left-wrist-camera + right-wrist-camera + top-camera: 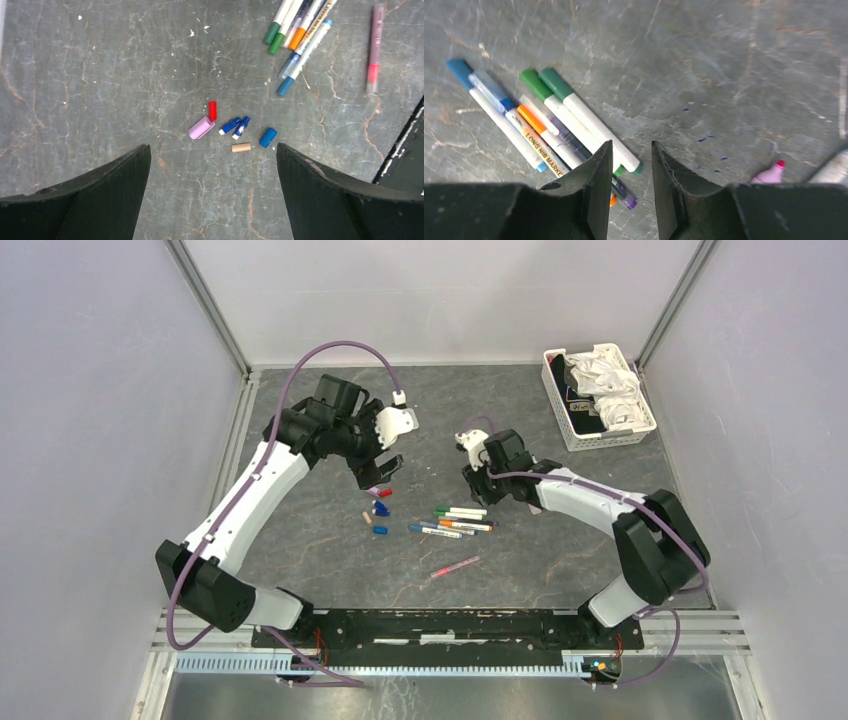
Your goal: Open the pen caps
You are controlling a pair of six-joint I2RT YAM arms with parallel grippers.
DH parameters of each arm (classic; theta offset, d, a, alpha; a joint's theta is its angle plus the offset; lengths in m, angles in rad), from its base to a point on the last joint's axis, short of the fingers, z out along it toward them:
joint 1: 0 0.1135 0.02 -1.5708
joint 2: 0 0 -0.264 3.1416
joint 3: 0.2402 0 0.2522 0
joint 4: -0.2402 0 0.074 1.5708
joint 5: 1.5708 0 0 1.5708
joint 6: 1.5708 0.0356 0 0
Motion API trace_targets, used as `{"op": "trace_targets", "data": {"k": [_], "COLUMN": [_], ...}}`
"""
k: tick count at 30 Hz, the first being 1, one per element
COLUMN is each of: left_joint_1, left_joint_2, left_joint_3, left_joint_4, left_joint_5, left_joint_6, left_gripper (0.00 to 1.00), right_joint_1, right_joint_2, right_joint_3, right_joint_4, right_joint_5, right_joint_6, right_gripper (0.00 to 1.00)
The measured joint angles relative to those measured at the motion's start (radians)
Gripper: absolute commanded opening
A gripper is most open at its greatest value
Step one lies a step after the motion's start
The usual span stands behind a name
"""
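Several loose pen caps lie in a small cluster on the grey table: a red cap [212,110], a lilac cap [201,128], two dark blue pieces [235,126], a blue cap [268,137] and a tan cap [241,147]. From above the cluster [378,510] sits just below my left gripper [378,476]. My left gripper [212,150] hangs over it, wide open and empty. A bundle of white pens [554,120] with green, orange and blue ends lies beside my right gripper [631,144], which is open by a narrow gap with nothing in it.
A lone pink pen [455,566] lies nearer the front, apart from the pen bundle [458,521]. A white slotted basket [597,397] holding crumpled white material stands at the back right. Small blue ink marks [704,139] dot the table.
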Motion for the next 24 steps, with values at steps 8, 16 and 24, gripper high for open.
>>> {"op": "trace_targets", "data": {"k": [8,16,24], "left_joint_1": [0.000,0.000,0.000], "left_joint_2": [-0.010,-0.042,-0.042], "left_joint_3": [0.000,-0.019,-0.019], "left_joint_4": [-0.074,-0.135,-0.170], "left_joint_5": [0.060,0.090,0.084], "left_joint_6": [0.009,0.039,0.058], "left_gripper": [1.00,1.00,1.00], "right_joint_1": [0.039,0.051,0.052], "right_joint_2": [0.106,0.145,0.166], "right_joint_3": [0.000,0.006,0.006], "right_joint_4": [-0.026,-0.015,0.013], "right_joint_5": [-0.040,-0.065,-0.069], "right_joint_6": [-0.069,-0.083,-0.087], "right_gripper": [0.36,0.36,0.31]}}
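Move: My right hand is going for the dark green pen, the farthest out of the row. Its middle lies about 3 cm back, 5 cm left and some 6 cm below that hand. The light green pen lies against it, about 1 cm nearer me; the orange pen is some 3 cm nearer than the dark green one. From my left hand, the dark green pen is roughly 5 cm back, 18 cm right and 22 cm below. I drop my right hand about 5.5 cm, easing a couple of centimetres back and left, onto the uncapped end of the dark green pen. It tips a little and turns some 10 degrees counter-clockwise, and its part-open fingertips come down around the barrel, one of them between the two green pens. My left hand, empty and wide open, draws back about 4.5 cm high above the loose caps. ##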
